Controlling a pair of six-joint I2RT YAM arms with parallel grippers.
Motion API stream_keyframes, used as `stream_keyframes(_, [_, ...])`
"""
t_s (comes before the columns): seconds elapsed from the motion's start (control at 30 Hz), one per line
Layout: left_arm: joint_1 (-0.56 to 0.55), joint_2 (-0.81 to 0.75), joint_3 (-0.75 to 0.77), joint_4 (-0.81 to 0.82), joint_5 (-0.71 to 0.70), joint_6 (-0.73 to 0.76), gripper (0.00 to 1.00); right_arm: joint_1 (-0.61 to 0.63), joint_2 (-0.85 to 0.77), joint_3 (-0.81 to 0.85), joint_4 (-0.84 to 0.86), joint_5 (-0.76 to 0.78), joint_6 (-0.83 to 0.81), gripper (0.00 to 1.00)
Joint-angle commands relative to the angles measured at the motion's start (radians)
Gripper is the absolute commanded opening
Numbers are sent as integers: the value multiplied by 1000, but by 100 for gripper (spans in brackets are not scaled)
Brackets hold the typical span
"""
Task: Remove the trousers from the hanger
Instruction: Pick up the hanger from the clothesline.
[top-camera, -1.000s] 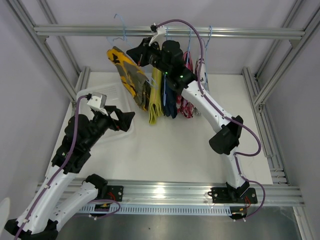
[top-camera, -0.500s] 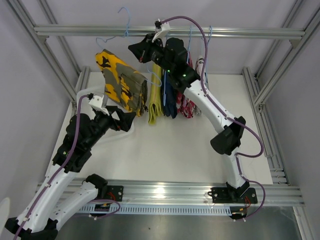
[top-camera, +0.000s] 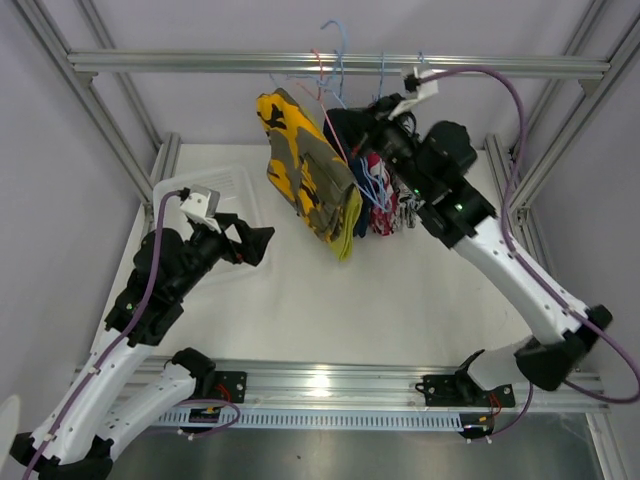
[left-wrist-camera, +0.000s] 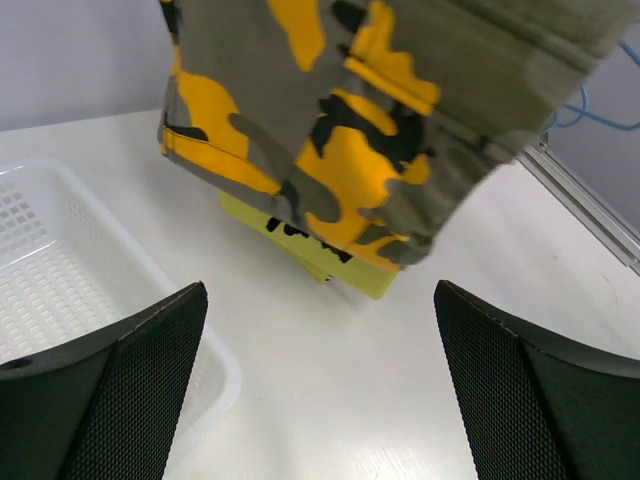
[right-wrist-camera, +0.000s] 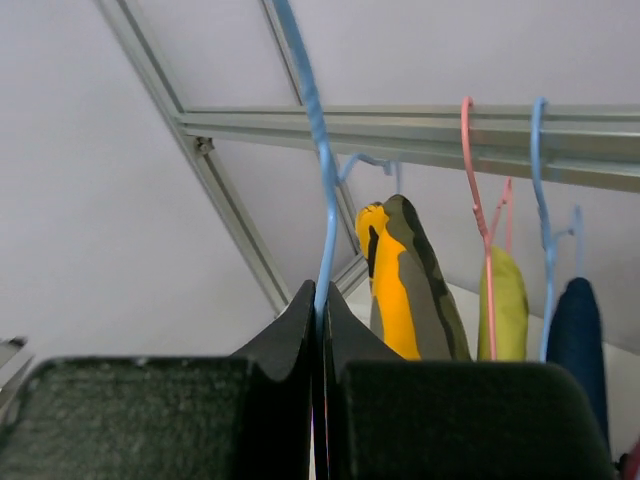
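The camouflage trousers (top-camera: 305, 178) hang from a blue wire hanger (top-camera: 336, 45) up by the top rail. My right gripper (top-camera: 343, 120) is shut on that hanger's wire (right-wrist-camera: 320, 190), its fingertips (right-wrist-camera: 320, 295) pinched together just below the hook. In the right wrist view the camouflage trousers (right-wrist-camera: 400, 280) hang past the fingers, then the yellow pair (right-wrist-camera: 505, 300) on a pink hanger (right-wrist-camera: 478, 200) and the navy pair (right-wrist-camera: 575, 330). My left gripper (top-camera: 255, 240) is open below and left of the camouflage trousers (left-wrist-camera: 350, 120), with nothing between its fingers (left-wrist-camera: 130, 390).
A white mesh basket (top-camera: 228, 185) sits on the table left of the clothes, its rim (left-wrist-camera: 215, 370) beside my left finger. The other pairs bunch together (top-camera: 385, 205) under the right wrist. The aluminium rail (top-camera: 180, 62) crosses the top; frame posts flank both sides.
The right arm has swung to the right, carrying the blue hanger and the camouflage trousers from the left end of the rail towards the other pairs. The left arm has barely moved.
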Motion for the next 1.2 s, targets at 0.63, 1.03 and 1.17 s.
stream_keyframes(0.63, [-55,111,72,24,-6,-28,87,17,-746,-673,139,-16,57,0])
stream_keyframes(1.03, [-133,358,194,140,35,-232,18,19,-791,-632,96,-163,119,0])
stream_keyframes(1.17, [-193,447,230,212,6,-235,19,17,-811,-651,101,-212,178,0])
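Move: The camouflage trousers hang from the hanger already in the right fingers, their middle about 8 cm left of the right hand, level with it fore and aft, and some 13 cm lower. From the open left hand they are roughly 13 cm ahead, 9 cm right and 6 cm higher. Counted from the left hand, the yellow-green trousers hang about 15 cm ahead, 13 cm right and 5 cm higher; the white basket sits some 17 cm ahead, 11 cm left and 28 cm below. Swinging back and rightward while sinking, about 20 cm in all, the right hand draws the hanger away from the clothesline, still gripping it, and turns slightly counter-clockwise late on. The left hand waits almost still, then reaches right and a little forward, tipping down, and pinches the near-left top corner of the camouflage trousers, carrying on rightward with its fingers closed. ##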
